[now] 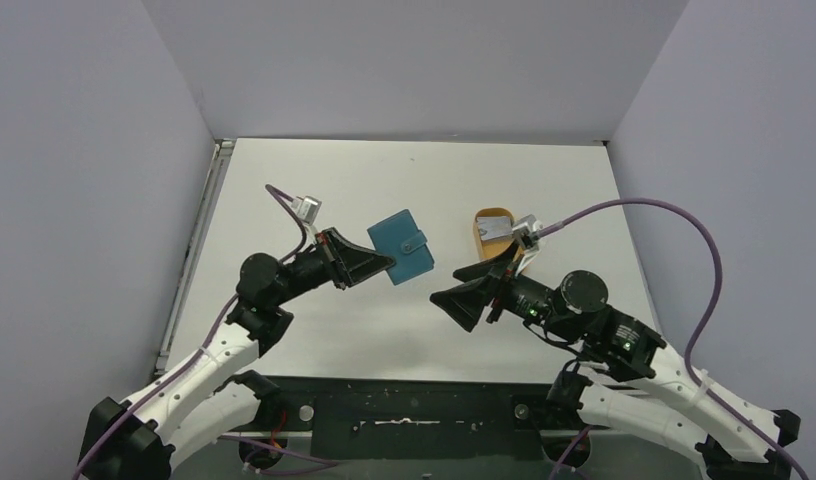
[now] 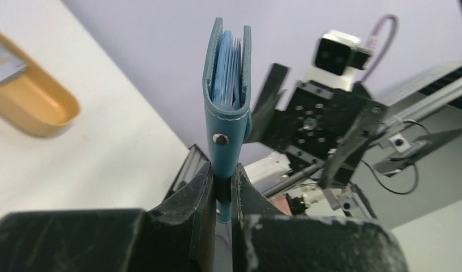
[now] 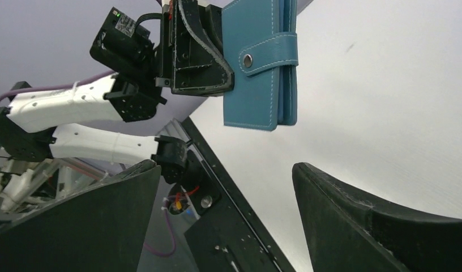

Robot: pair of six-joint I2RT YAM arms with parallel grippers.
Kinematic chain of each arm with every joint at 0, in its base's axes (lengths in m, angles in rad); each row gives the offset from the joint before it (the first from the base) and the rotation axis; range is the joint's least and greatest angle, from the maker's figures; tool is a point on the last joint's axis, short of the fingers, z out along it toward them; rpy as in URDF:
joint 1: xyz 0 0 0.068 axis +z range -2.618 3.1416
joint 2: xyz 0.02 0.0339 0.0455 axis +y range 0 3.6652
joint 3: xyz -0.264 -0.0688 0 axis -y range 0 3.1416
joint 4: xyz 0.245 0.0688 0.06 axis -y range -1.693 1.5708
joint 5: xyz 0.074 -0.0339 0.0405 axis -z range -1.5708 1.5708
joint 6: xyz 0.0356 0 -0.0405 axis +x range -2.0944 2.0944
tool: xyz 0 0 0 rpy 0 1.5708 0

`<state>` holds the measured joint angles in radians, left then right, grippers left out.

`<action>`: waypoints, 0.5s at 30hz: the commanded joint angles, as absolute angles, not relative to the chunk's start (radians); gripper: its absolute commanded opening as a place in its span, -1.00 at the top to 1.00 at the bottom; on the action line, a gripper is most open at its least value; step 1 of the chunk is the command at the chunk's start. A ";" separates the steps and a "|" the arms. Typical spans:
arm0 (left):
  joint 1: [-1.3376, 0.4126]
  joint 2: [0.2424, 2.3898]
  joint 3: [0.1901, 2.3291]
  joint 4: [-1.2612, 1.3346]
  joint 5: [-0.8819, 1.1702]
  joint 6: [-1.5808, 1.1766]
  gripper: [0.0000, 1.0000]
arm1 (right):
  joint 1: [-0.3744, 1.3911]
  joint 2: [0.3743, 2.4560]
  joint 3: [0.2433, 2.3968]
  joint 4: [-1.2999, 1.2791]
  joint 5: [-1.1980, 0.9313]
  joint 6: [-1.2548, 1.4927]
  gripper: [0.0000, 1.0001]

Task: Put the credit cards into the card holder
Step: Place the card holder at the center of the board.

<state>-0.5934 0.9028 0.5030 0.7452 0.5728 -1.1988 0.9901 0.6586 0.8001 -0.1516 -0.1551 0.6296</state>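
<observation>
The card holder (image 1: 402, 247), a teal-blue wallet, is folded shut with its snap tab (image 3: 268, 52) across it. My left gripper (image 1: 387, 263) is shut on its lower edge; the left wrist view shows the card holder (image 2: 226, 96) edge-on, standing up out of the left gripper (image 2: 222, 173). My right gripper (image 1: 447, 289) hangs open and empty a short way right of the card holder (image 3: 257, 68), facing it, and the right gripper (image 3: 226, 190) holds nothing between its fingers. A grey credit card (image 1: 494, 229) lies in the orange tray (image 1: 481, 238).
The orange oval tray (image 2: 45, 110) sits on the white table behind the right arm, a card (image 2: 2, 62) in it. Grey walls close the left, back and right. A black rail (image 3: 240, 209) runs along the near edge.
</observation>
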 commanded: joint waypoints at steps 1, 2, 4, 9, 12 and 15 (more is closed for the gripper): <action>-0.523 0.869 0.600 0.424 0.646 -1.021 1.00 | 0.995 0.601 0.939 -0.528 -0.014 0.522 -0.82; -0.515 0.873 0.627 0.314 0.643 -0.968 1.00 | 0.995 0.588 0.955 -0.586 0.042 0.516 -0.82; -0.511 0.899 0.684 0.110 0.620 -0.844 1.00 | 0.995 0.565 0.969 -0.685 0.144 0.519 -0.83; -0.511 1.061 0.806 -0.223 0.564 -0.679 1.00 | 0.994 0.530 0.957 -0.838 0.410 0.562 -0.82; -0.510 1.208 0.851 -0.269 0.569 -0.652 1.00 | 0.995 0.535 0.908 -0.873 0.502 0.560 -0.82; -0.511 1.352 0.880 -0.208 0.596 -0.654 1.00 | 0.994 0.551 0.865 -0.866 0.528 0.575 -0.82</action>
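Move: My left hand already grips the closed card holder by its edge. The bare middle of the board, where it is to go, is about 18 cm ahead of that hand, 4 cm to its right and some 29 cm below. The orange card tray is farther, roughly 28 cm ahead and 25 cm right. From my empty, open right hand, the board's middle is about 25 cm ahead, 8 cm left and 29 cm below. I bring the card holder down towards the middle of the board with my left hand, sinking about 15 cm at a quickening pace while reaching 6 cm forward, fingers kept shut and tipping downward some 40 degrees. Meanwhile my right hand clears off to the right, about 12 cm, then also down and a little forward, wide open, its fingers swinging clockwise and dipping. ##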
